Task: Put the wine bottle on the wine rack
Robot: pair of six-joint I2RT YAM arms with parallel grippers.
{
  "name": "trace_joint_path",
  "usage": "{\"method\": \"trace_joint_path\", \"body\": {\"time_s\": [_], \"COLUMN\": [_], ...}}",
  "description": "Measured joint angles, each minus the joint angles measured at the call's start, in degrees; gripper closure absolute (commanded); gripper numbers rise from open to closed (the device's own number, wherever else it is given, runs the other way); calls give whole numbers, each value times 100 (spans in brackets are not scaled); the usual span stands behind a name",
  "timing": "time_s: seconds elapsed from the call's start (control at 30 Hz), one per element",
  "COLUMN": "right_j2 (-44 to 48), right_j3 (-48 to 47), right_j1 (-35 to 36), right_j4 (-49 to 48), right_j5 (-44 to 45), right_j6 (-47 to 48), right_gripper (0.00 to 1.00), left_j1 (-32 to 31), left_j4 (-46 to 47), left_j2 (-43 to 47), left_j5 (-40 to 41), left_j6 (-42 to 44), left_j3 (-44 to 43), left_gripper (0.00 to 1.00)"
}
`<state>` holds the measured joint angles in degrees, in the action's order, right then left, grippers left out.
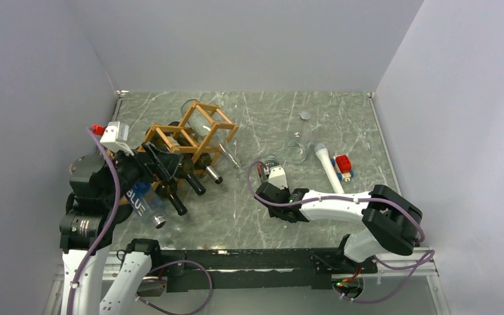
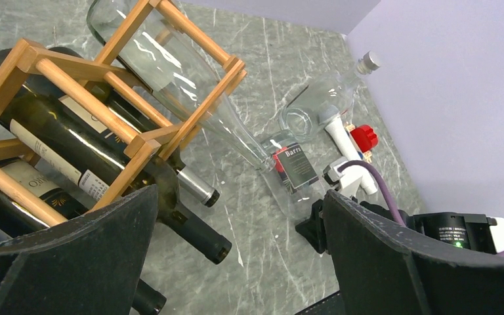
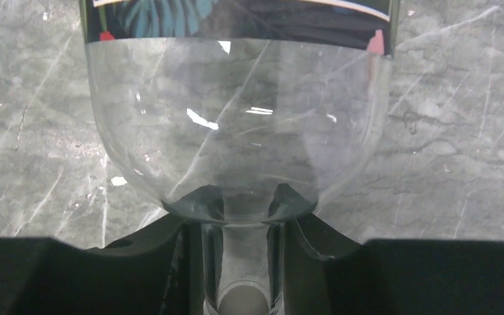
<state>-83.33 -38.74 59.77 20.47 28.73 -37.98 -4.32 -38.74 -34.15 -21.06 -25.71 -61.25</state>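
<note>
A clear wine bottle [image 3: 236, 118] with a dark label lies on the marble table [image 1: 341, 216], right of the wine rack [image 1: 200, 128]. My right gripper [image 3: 243, 220] is shut on its neck, the fingers [image 3: 184, 262] pressed against both sides. From the top view the bottle [image 1: 266, 164] lies just beyond the right gripper [image 1: 268, 186]. The wooden rack [image 2: 138, 141] holds several dark bottles and a clear one in its upper cell. My left gripper [image 2: 241, 193] hangs wide open over the rack's near end [image 1: 161, 164], holding nothing.
A white microphone [image 1: 328, 167], a red and white block [image 1: 343, 164], and a clear glass [image 1: 296, 152] bottle with a cap on its neck lie on the right half of the table. A blue-labelled bottle [image 1: 141, 200] sticks out of the rack's near side. Walls enclose three sides.
</note>
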Motion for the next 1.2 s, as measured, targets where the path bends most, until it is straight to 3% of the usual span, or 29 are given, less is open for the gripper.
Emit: {"method": "trace_joint_path", "body": {"time_s": [0.07,0.33,0.77,1.2], "right_j2": [-17,195,2050,2999], "right_j3": [2,59,24,-1008], "right_j1": [-11,-7,61,238], "right_j4": [-48,59,1506,2229], "right_j5": [46,109,-9,-129], "right_j6": [-83,-118,-37,546], "right_gripper": [100,100,100,100], "left_j1": [0,0,0,0], "left_j4": [-20,-72,-162,-227], "left_j2": [111,468,487,546], "left_j5": [13,83,96,129], "left_j6": [-2,-26,-105,-153], "left_j3": [0,4,-48,-243], "left_gripper": [1,1,1,1]}}
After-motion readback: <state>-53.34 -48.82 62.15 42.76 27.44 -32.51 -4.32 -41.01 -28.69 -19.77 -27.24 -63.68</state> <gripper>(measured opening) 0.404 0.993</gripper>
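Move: The labelled clear bottle lies with its neck already in the right fingers, its body's middle about 10 cm ahead of that hand and 1 cm left, at the same height. The wine rack's middle is some 27 cm to the right hand's left, 19 cm ahead and 8 cm higher. A clear bottle with a white cap stands 23 cm ahead and 6 cm right, 9 cm higher; the microphone lies 16 cm ahead, 16 cm right. From the left hand, the rack is roughly 17 cm ahead, 1 cm right, 25 cm below. The labelled bottle, still pinched by its neck, is carried up off the table by the right hand, which first slips about 3 cm right and a little back, then rises steadily to some 15 cm, its left side rolling up and the fingers tipping slightly outward, some 10 degrees each. The empty left hand, wide open, draws back about 3 cm and lifts a little above the rack. ##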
